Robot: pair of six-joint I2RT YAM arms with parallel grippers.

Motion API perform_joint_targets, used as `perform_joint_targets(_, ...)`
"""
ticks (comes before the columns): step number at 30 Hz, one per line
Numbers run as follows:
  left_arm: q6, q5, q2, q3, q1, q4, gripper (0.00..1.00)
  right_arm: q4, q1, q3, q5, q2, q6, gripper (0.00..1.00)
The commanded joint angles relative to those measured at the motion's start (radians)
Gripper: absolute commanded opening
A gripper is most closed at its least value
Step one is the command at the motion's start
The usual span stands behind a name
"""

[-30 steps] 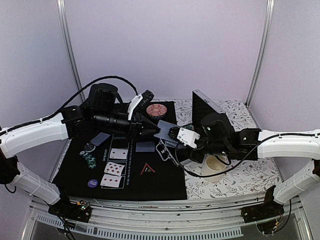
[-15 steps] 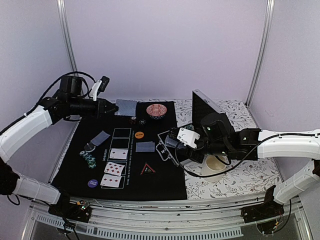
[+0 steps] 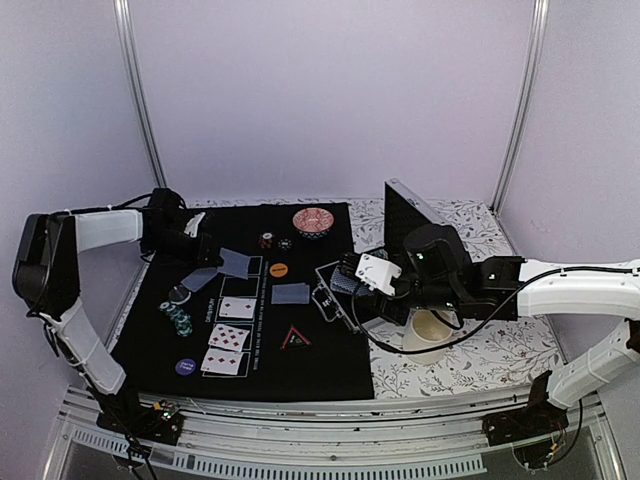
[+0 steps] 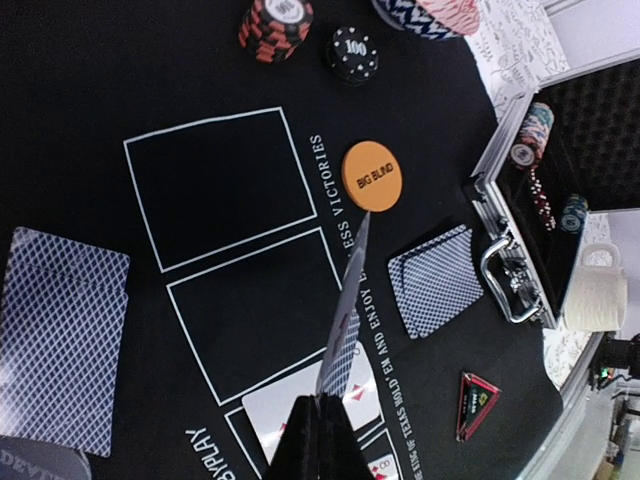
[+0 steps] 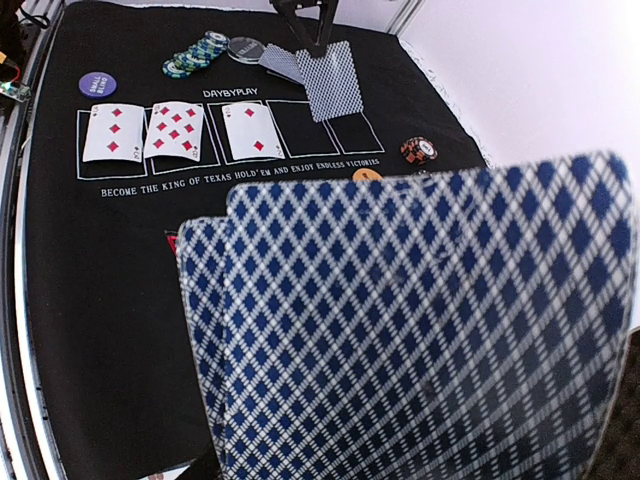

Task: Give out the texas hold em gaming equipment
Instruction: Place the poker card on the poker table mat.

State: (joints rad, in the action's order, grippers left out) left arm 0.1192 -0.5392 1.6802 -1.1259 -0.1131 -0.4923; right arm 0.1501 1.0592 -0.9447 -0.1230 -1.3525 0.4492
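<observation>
My left gripper [image 3: 210, 251] [image 4: 320, 402] is shut on one blue-backed playing card [image 3: 237, 263] [image 4: 347, 310], held edge-on just above the black mat's outlined boxes. My right gripper [image 3: 347, 283] is shut on a deck of cards [image 5: 420, 320] over the open case; the deck hides its fingers in the wrist view. Three face-up cards [image 3: 228, 335] lie in a row. Face-down cards [image 3: 291, 293] [image 3: 200, 277] lie on the mat. The orange disc [image 4: 371, 176], purple disc [image 3: 185, 366], red triangle [image 3: 295, 338], green chips [image 3: 178, 318], red chips [image 4: 275, 25] and a black chip [image 4: 354, 54] also sit there.
A red patterned bowl [image 3: 313, 222] stands at the mat's far edge. The open metal case [image 3: 333, 300] with its raised lid [image 3: 408, 222] lies at the mat's right edge. A white cup [image 3: 430, 332] stands under the right arm. The black mat [image 3: 330, 370] covers the left half of the table.
The left arm swung out to the far left with the card, then came down; the card now hangs low over the mat's left boxes. The right arm has not moved.
</observation>
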Motion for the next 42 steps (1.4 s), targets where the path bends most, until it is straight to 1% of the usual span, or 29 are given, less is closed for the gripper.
perform_joint_targets(1,-0.007,-0.059,0.078,-0.040,0.006,-0.002,0.00,-0.026,0.002,0.011,-0.004,0.025,0.003,0.41)
perform_joint_targets(7,0.000,-0.033,0.187,-0.088,0.006,0.003,0.00,-0.029,0.002,0.010,0.001,0.021,0.005,0.41)
perform_joint_targets(12,-0.027,-0.007,0.274,-0.143,0.006,-0.048,0.00,-0.022,0.002,0.011,-0.001,0.030,0.003,0.41)
perform_joint_targets(20,-0.028,-0.007,0.266,-0.135,0.005,-0.042,0.00,-0.023,0.003,0.013,-0.005,0.034,0.003,0.41)
perform_joint_targets(23,-0.018,-0.050,0.214,-0.123,-0.004,-0.017,0.00,-0.021,0.003,0.010,-0.005,0.029,0.003,0.41)
perform_joint_targets(25,-0.010,-0.047,0.166,-0.118,-0.022,-0.012,0.00,-0.020,0.002,0.008,-0.005,0.029,0.003,0.41)
perform_joint_targets(33,-0.010,-0.043,-0.069,-0.099,-0.118,-0.044,0.00,-0.016,0.002,0.007,-0.007,0.028,0.002,0.41)
perform_joint_targets(37,0.005,-0.084,-0.164,-0.085,-0.154,-0.063,0.00,-0.017,0.002,0.003,-0.008,0.022,0.003,0.41)
perform_joint_targets(42,0.019,-0.142,-0.290,-0.055,-0.271,-0.050,0.00,-0.018,0.002,0.004,-0.005,0.020,0.000,0.41)
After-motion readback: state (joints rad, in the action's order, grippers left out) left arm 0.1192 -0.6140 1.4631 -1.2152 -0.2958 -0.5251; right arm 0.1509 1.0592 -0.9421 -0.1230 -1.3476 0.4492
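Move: The left hand already holds a face-down card by its edge; the empty fourth slot of the poker mat lies about 6 cm to its right, 1 cm ahead and 10 cm below. The empty fifth slot is some 7 cm beyond that slot, the third slot's face-up card 7 cm nearer, and the face-down cards by the silver button are about 4 cm left of the hand, 2 cm ahead. From the right hand, the fourth slot is roughly 28 cm left, 16 cm ahead, 20 cm below. Down about 7 cm and slightly forward goes the left hand, tipping down some 10 degrees to bring its pinched card low over the empty slots. It pauses, then climbs roughly 18 cm while swinging right and back, the wrist tipping up again and turning a little clockwise, fingers shut on the card throughout. The right hand holds the deck still. ##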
